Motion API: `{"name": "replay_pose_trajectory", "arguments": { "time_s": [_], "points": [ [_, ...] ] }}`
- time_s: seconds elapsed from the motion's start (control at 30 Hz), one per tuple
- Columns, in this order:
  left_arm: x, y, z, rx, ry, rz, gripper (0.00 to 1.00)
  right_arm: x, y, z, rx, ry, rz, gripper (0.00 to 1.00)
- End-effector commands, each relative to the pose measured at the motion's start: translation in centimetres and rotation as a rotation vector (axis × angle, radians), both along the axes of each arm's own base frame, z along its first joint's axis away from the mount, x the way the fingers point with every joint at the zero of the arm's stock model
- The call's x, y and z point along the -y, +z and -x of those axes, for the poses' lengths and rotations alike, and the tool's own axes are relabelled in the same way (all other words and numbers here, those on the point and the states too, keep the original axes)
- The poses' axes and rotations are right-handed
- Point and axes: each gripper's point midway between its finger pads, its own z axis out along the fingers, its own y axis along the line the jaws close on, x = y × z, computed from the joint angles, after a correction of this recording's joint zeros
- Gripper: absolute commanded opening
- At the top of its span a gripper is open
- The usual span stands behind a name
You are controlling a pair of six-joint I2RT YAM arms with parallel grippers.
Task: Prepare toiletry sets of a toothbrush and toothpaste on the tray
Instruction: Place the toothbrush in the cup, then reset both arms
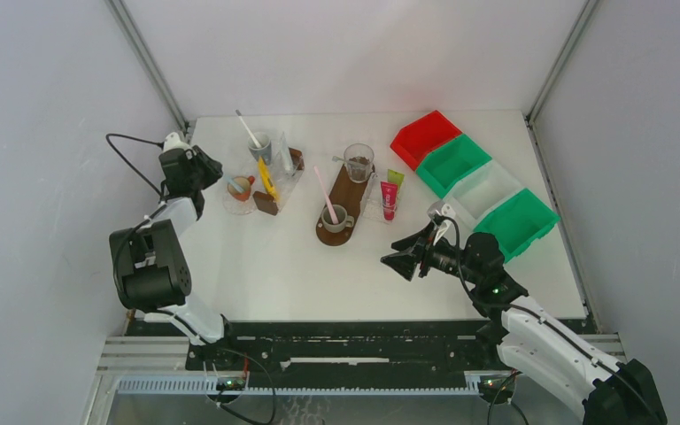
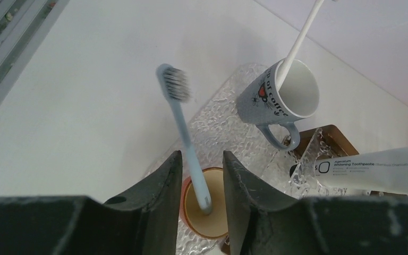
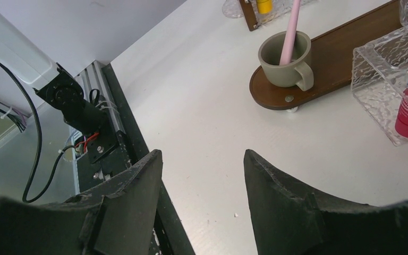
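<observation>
My left gripper [image 2: 202, 154] stands open around a light-blue toothbrush [image 2: 183, 122] that leans in an orange cup [image 2: 204, 212] on a clear glass tray [image 2: 223, 127]; neither finger touches the handle. In the top view the left gripper [image 1: 217, 173] hangs beside that cup [image 1: 241, 186]. A white toothpaste tube [image 2: 372, 169] lies to the right. The pink-red toothpaste [image 1: 389, 200] and the lime green one [image 1: 395, 177] stand in a clear holder. A pink toothbrush [image 1: 326, 195] leans in a mug on the oval wooden tray [image 1: 351, 181]. My right gripper [image 1: 397, 262] is open over bare table.
A grey mug [image 2: 287, 95] holds a white toothbrush [image 2: 297, 45]. A yellow tube [image 1: 268, 180] lies on a clear tray with brown ends. A glass [image 1: 359, 162] stands on the wooden tray. Red [image 1: 425, 137], green [image 1: 453, 164], clear [image 1: 485, 190] and green [image 1: 518, 223] bins line the right.
</observation>
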Motion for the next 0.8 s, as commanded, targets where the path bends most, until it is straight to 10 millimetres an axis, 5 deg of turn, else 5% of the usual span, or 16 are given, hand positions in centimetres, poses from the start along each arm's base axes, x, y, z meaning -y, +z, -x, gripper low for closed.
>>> {"name": "replay_pose_trajectory", "arguments": {
  "time_s": [0.0,0.23,0.4,0.6,0.77],
  "points": [
    [-0.3,3.5,-1.2,0.074,0.013,-0.027,0.39,0.0,1.0,-0.1,0.03,0.0,-0.03,0.65],
    [-0.6,3.7,-0.7,0.072,0.034,-0.032,0.48,0.0,1.1,0.0,0.03,0.002,-0.031,0.65],
    [-0.7,5.9,1.2,0.107,0.076,-0.032,0.57,0.1,1.3,0.1,0.036,0.003,-0.036,0.65],
    [0.6,11.3,6.3,0.247,0.095,0.004,0.73,0.2,1.5,0.3,0.048,0.006,-0.032,0.65],
    [3.5,14.7,11.5,0.402,0.035,0.084,0.96,1.0,1.8,0.3,0.072,-0.019,-0.013,0.66]
  ]
}}
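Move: The left hand has already let go of the blue toothbrush, whose shaft stands between its parted fingertips. The orange cup holding the brush is about 3 cm back and 3 cm to the right, its middle some 7 cm lower. The blue mug stands roughly 9 cm ahead and 9 cm right, and the yellow tube about 12 cm right, level with the hand. From the right hand the orange cup lies around 43 cm left and 20 cm ahead. Up and back, slowly and then fast: the left hand lingers by the toothbrush, sinking only about half a centimetre while its fingers spread, then climbs some 12 cm and draws back about 8 cm, away from the orange cup. The wrist tips the fingers up by 15 degrees or so, and they end nearly wide open, clear of the brush. ##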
